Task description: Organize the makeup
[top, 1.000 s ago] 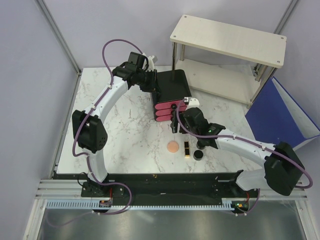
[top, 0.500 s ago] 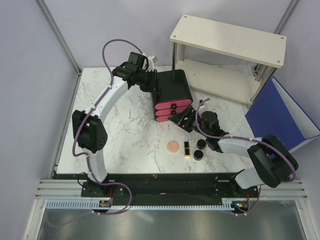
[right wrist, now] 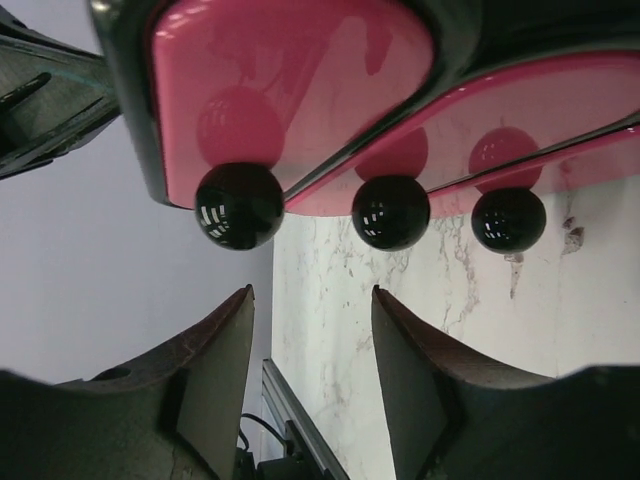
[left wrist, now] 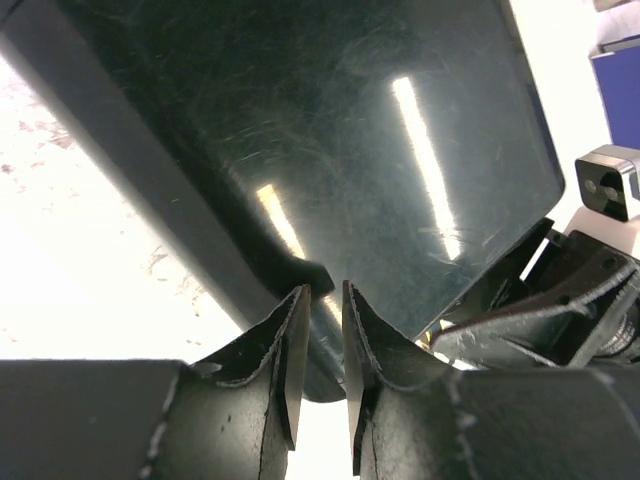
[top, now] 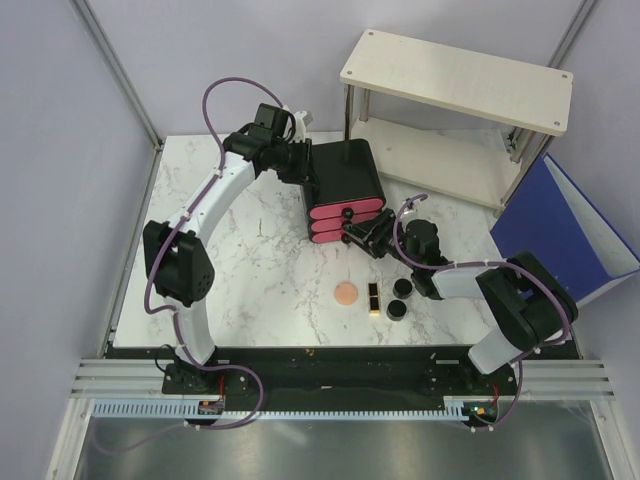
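The makeup lies on the marble table in front of the box: a round peach disc (top: 346, 294), a black-gold lipstick (top: 373, 297) and two small black round jars (top: 402, 288) (top: 396, 310). Behind them stands a black box with pink drawers (top: 345, 190). My left gripper (top: 312, 175) (left wrist: 322, 290) is shut on the box's left edge (left wrist: 300, 150), its fingers a narrow gap apart. My right gripper (top: 358, 236) (right wrist: 310, 300) stands open just in front of the drawers' black knobs (right wrist: 238, 205) (right wrist: 390, 212). It holds nothing.
A white two-tier shelf (top: 455, 90) stands at the back right. A blue bin (top: 565, 230) leans beside the table's right edge. The right forearm (top: 450, 275) lies low, close to the right of the two jars.
The right arm has turned at the wrist, so its fingers now point left at the drawer knobs. Its jaws have narrowed. The left arm and the makeup have stayed put.
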Action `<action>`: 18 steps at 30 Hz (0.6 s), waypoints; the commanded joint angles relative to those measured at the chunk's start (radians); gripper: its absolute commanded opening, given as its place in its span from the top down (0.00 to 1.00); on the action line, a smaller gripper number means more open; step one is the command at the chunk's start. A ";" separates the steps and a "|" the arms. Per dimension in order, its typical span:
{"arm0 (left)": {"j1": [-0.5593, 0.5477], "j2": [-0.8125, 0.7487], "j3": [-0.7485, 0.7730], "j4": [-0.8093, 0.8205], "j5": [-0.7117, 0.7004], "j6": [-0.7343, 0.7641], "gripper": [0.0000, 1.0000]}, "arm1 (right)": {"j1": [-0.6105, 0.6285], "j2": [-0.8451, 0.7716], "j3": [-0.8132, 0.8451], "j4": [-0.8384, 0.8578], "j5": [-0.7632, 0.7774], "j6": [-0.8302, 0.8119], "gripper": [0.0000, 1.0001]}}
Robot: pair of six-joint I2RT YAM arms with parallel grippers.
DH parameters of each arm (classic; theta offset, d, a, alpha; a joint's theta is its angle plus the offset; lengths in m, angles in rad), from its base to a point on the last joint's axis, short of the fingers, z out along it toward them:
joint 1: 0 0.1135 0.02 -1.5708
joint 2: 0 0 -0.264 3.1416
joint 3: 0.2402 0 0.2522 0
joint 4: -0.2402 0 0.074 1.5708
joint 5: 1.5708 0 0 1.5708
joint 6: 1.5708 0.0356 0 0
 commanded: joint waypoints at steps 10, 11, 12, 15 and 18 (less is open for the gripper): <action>0.003 0.120 -0.090 -0.290 -0.161 0.098 0.70 | -0.021 0.076 0.026 0.042 0.035 0.014 0.42; 0.003 0.122 -0.090 -0.290 -0.160 0.098 0.70 | -0.024 0.088 0.026 0.059 0.035 0.019 0.42; 0.003 0.123 -0.090 -0.289 -0.160 0.098 0.70 | -0.025 0.092 0.024 0.071 0.035 0.028 0.42; 0.005 0.114 -0.085 -0.286 -0.166 0.092 0.71 | -0.027 0.109 0.035 0.090 0.035 0.037 0.42; 0.005 0.053 -0.104 -0.251 -0.209 0.078 0.67 | -0.027 0.119 0.057 0.082 0.028 0.033 0.42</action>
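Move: The left hand, fingers almost closed, is at the organizer's top left edge, with the organizer's middle some 7 cm to its right, 3 cm ahead and 7 cm down. The right hand, half open, has the middle knob about 3 cm ahead, 1 cm right and 3 cm down; the top knob is straight above that one by 5 cm, the bottom knob 5 cm below it. The pink puff lies about 9 cm back, 1 cm left and 10 cm below the right hand. The left hand comes free of the organizer's top edge, first going about 6 cm left, then dropping some 10 cm beside its left wall while drawing back about 4 cm, its fingers tipping roughly 25 degrees steeper towards the table and staying nearly closed. Meanwhile the right hand, opening unchanged, sinks 3 to 4 cm past the gap between the top and middle knobs and eases about 1 cm forward, bringing its parted fingertips level with the middle knob without closing on it. ##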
